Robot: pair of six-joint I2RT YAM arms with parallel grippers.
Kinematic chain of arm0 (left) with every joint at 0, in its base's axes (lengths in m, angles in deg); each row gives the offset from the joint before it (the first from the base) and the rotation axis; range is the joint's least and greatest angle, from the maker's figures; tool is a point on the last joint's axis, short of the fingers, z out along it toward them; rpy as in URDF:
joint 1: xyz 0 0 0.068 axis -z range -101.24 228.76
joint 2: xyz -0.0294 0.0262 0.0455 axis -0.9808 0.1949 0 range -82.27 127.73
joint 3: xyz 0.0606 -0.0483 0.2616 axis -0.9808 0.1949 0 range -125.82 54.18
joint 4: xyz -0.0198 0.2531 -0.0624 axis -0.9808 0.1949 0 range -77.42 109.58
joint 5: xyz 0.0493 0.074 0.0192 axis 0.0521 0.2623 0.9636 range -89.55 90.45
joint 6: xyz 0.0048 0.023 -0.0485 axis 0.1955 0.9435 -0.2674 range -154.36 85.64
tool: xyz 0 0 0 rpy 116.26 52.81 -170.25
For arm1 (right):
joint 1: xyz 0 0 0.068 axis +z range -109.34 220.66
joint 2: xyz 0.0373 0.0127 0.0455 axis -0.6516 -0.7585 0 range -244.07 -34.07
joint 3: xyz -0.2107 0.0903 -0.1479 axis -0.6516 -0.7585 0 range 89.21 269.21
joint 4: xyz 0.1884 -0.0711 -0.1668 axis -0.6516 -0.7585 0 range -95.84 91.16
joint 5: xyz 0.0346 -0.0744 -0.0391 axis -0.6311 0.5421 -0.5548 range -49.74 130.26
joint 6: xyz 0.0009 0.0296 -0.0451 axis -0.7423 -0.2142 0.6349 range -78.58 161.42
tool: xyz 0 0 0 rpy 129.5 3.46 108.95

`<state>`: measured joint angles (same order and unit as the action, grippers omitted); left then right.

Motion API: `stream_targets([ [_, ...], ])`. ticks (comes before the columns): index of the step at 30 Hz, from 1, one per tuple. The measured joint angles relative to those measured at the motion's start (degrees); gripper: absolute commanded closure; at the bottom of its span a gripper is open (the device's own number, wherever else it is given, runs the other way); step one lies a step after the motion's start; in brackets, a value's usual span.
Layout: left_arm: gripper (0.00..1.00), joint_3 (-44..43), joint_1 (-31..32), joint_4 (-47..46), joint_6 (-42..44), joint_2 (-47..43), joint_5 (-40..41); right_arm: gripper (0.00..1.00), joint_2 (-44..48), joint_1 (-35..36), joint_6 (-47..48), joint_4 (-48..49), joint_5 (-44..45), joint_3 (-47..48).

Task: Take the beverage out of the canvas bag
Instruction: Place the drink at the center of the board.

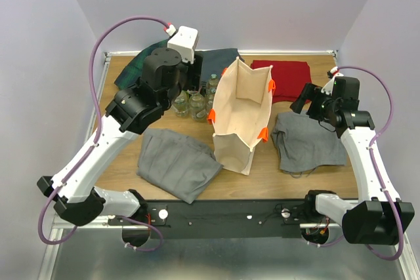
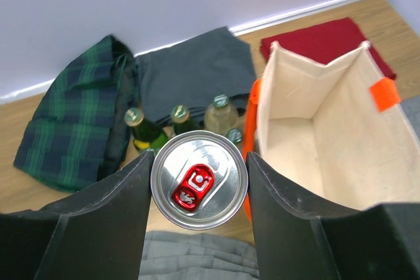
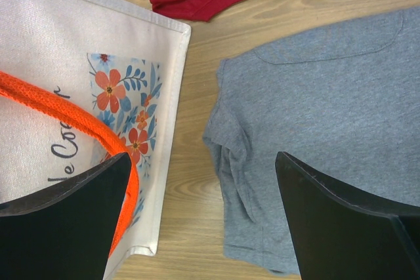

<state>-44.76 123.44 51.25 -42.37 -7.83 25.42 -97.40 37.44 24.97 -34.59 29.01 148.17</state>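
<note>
The canvas bag (image 1: 240, 113), cream with orange handles, stands upright and open in the middle of the table. It also shows in the left wrist view (image 2: 315, 142), with nothing visible inside. My left gripper (image 2: 199, 178) is shut on a beverage can (image 2: 199, 180) with a silver top and red tab. It holds the can above the table just left of the bag, over the bottles. In the top view the left gripper (image 1: 194, 74) hides the can. My right gripper (image 3: 203, 162) is open and empty just right of the bag (image 3: 65, 63), its left finger by an orange handle (image 3: 79, 129).
Several glass bottles (image 1: 197, 101) stand left of the bag and also show in the left wrist view (image 2: 220, 113). A grey cloth (image 1: 177, 162) lies front left and a grey shirt (image 1: 308, 139) right. A red cloth (image 1: 282, 73), a dark grey cloth (image 1: 220, 57) and a plaid cloth (image 1: 134, 70) lie at the back.
</note>
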Motion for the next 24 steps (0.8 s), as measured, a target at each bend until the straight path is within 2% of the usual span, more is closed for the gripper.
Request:
stream_targets([
  [6, 1.00, 6.6, -3.8, 0.1, -1.2, -2.6, 0.0, 0.00, 0.0, 0.0, 0.0, 0.0, 0.0, 0.0],
  [15, 1.00, 14.6, -6.0, -1.0, -3.4, -4.6, -0.5, 0.00, -0.5, 0.0, 0.0, 0.1, 0.0, 0.0],
  [24, 1.00, 25.9, -7.2, -6.0, -6.1, -7.6, -1.1, 0.00, -0.5, 0.0, 0.0, 0.1, 0.0, 0.0],
])
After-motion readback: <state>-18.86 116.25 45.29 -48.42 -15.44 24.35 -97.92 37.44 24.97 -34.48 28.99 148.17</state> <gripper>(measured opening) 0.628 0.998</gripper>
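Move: My left hand holds the can upright, high over the table. The clear spot it is heading for, just this side of the front bottles, lies about 5 cm left and 37 cm below. The front middle bottle is some 7 cm ahead and 2 cm left, the front left bottle 7 cm ahead and 9 cm left. The canvas bag's middle is 14 cm to the right and 2 cm ahead. From my right hand the spot is roughly level ahead, 37 cm left and 15 cm down. I lower the can with my left hand by about 13 cm towards the table in front of the bottles, drifting some 5 cm left, away from the bag, mostly early in the descent. As it sinks, my wrist tips its fingers about 10 degrees further down and swings slightly counter-clockwise; the fingers keep their hold around the can. ##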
